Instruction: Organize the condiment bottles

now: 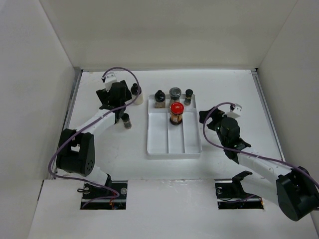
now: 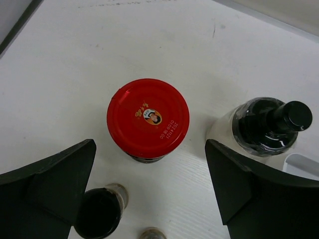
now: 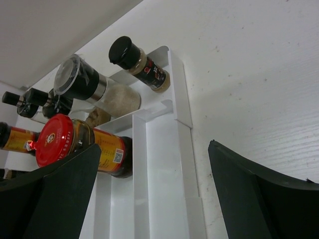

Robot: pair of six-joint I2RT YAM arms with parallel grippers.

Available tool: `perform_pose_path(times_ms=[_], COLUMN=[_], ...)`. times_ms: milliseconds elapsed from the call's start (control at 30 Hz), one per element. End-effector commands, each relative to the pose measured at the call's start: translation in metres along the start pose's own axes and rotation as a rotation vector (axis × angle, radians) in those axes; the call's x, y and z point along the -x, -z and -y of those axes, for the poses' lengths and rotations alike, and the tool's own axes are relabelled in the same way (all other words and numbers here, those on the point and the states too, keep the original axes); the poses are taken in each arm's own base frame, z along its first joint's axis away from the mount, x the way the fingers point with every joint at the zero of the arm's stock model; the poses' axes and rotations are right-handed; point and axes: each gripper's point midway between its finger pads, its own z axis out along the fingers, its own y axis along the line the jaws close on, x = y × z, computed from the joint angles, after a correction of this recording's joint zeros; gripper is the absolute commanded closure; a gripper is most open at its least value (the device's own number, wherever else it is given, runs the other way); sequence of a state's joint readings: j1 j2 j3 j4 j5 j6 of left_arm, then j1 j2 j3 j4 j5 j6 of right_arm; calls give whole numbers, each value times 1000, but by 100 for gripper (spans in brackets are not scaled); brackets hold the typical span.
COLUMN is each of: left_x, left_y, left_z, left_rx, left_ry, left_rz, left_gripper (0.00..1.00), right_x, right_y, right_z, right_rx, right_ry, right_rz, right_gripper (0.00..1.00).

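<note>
The white tray holds a red-capped amber jar, a grey-lidded jar and two small black-capped bottles. My left gripper hangs left of the tray. It is open over a second red-capped jar, with its fingers wide of the cap. A pale black-capped bottle and a small black-capped bottle stand beside that jar. My right gripper is open at the tray's right side, nothing between its fingers. It faces the tray and its red-capped jar.
White walls enclose the table on the left, back and right. The pale bottle and a small bottle stand on the table close to my left arm. The tray's near half holds nothing.
</note>
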State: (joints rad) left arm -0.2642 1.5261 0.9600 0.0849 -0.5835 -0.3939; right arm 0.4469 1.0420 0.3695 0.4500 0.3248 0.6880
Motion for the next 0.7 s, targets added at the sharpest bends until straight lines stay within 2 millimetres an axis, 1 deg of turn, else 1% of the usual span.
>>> perform_pose_path(times_ms=[0,100,200,400,500,567,667], left_x=[31,27,22,11,8,8,11], left_y=[-8,-22,-34,-42,-44,-46,-47], left_z=[9,13,10,10,10,12,16], left_rx=[-19,-20,-13,-11,-12,-16,-28], left_ry=[58,42,44,46,46,47,56], left_rz=[53,33,14,-11,-16,-14,-10], left_gripper=[6,7,9,14,19,26,39], right_x=[17,16,14,15,13,13,14], right_y=[-2,-3,-3,-3,-4,-4,-3], right_z=[-25,-25,-27,-26,-27,-26,-27], right_rx=[75,76,83,80,81,80,83], right_ry=[-22,-21,-20,-17,-15,-15,-15], right_rz=[48,45,36,40,34,33,36], right_gripper=[3,3,3,3,3,3,3])
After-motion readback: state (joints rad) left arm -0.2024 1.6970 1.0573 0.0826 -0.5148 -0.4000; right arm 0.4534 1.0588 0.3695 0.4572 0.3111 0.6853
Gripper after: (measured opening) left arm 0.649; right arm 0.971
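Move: The red-lidded jar I'm after on the left is only about 3 cm ahead of my left hand and 1 cm to its left, its middle some 6 cm below. The white bottle with the black cap stands about 7 cm ahead and 10 cm to the right. Two small spice bottles are nearer me and low: one 6 cm back and 2 cm left, the other 8 cm back and 5 cm right. From my right hand that jar is roughly 10 cm ahead and 47 cm left. I sink my open left hand about 3.5 cm and slide it forward some 3 cm, drifting a little left and tipping the fingers slightly further down, so they straddle the red-lidded jar. The forward reach finishes first, then the last of the drop; there I close the fingers part-way, until the pads pinch the jar's sides at the lid. ##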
